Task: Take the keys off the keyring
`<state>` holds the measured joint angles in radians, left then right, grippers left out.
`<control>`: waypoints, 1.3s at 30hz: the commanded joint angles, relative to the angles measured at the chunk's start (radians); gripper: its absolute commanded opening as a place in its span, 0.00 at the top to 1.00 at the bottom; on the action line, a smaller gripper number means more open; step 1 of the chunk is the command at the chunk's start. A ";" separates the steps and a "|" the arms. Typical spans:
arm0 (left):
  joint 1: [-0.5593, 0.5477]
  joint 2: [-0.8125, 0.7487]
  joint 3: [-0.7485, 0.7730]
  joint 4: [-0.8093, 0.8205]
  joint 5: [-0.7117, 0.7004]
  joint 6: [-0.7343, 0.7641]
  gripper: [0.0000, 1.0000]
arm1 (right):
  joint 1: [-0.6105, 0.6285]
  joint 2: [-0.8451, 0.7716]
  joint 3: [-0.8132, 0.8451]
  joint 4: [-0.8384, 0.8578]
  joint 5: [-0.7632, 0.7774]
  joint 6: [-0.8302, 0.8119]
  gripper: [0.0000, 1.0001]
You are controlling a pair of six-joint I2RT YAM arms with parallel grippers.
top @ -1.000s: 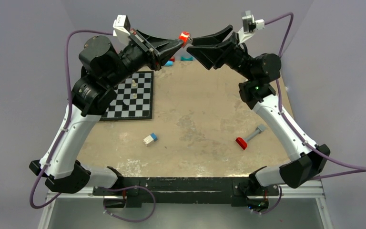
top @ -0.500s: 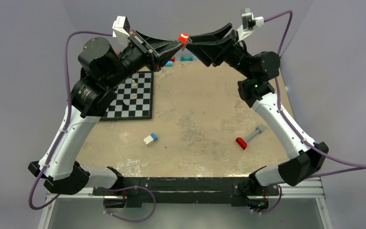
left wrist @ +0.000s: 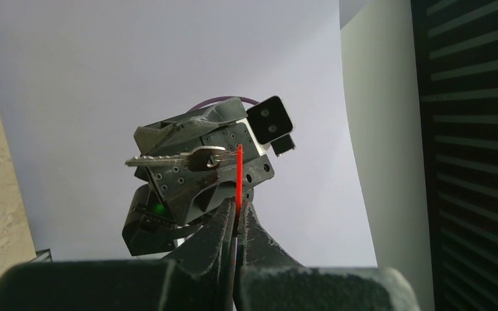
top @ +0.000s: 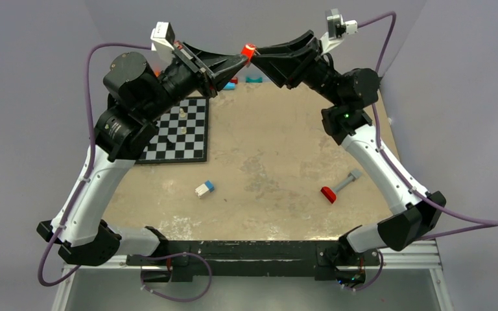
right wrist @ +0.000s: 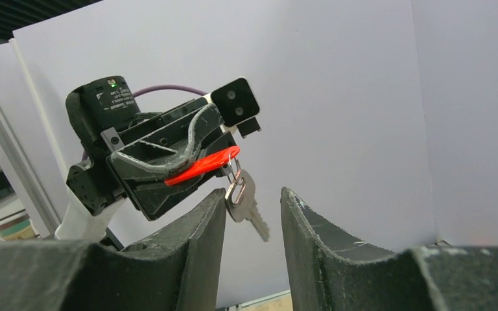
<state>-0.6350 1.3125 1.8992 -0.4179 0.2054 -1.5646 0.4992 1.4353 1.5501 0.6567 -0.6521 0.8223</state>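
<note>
My left gripper [top: 246, 57] is raised high at the back and shut on a thin red tag [top: 250, 50], seen edge-on in the left wrist view [left wrist: 239, 175]. A small metal keyring [right wrist: 233, 170] hangs from the red tag [right wrist: 201, 168], and a silver key [right wrist: 246, 206] dangles from the ring. The key also shows in the left wrist view [left wrist: 168, 159]. My right gripper [right wrist: 253, 201] is open, its fingers on either side of the hanging key, the key close to the left finger [right wrist: 211, 214]. In the top view my right gripper [top: 262, 53] meets the tag from the right.
On the table lie a red-headed tool [top: 336, 188], a small white and blue block [top: 204, 188], a chessboard [top: 178, 129] with small pieces, and teal and blue items [top: 253, 80] at the back. Purple cables loop off both arms.
My right gripper has barely moved by the tag, but its fingers have narrowed around the key. The left gripper has held the tag nearly still.
</note>
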 commanded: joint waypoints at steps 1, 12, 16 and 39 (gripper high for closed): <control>0.007 -0.024 -0.010 0.059 0.009 -0.014 1.00 | 0.006 0.002 0.046 0.009 0.017 -0.007 0.60; 0.006 -0.027 -0.012 0.045 0.017 -0.012 1.00 | 0.006 0.013 0.067 0.011 0.023 0.007 0.75; 0.007 -0.036 -0.024 0.049 0.012 -0.012 1.00 | 0.007 0.014 0.068 0.011 0.019 0.012 0.82; 0.157 -0.157 -0.300 0.246 0.230 0.049 0.00 | 0.006 -0.114 0.031 -0.294 0.004 -0.130 1.00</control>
<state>-0.5537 1.1908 1.6924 -0.3408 0.2775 -1.5436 0.5045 1.3880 1.5650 0.5030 -0.6483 0.7773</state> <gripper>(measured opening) 0.996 0.014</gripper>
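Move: Just between the right hand's half-open fingertips, about 1 cm to its left and 1 cm back, is the key; from the left hand it hangs some 4 cm to the right, 3 cm ahead and 2 cm lower. The keyring's ring is roughly 2 cm left of and 2 cm above the right hand, level with it fore and aft. The red tag, still held by the left fingers, has its middle about 4 cm left, 1 cm ahead and 1 cm above the right hand. Closing on the key near its head, the right hand stays almost in place and pinches it between its fingertips while the left keeps hold of the red tag. Once the right fingers are shut, the left ones spread wide, letting go of the tag, and that hand draws away from the keyring, about 3 cm down and 2 cm left; the right eases back less than 1 cm. ##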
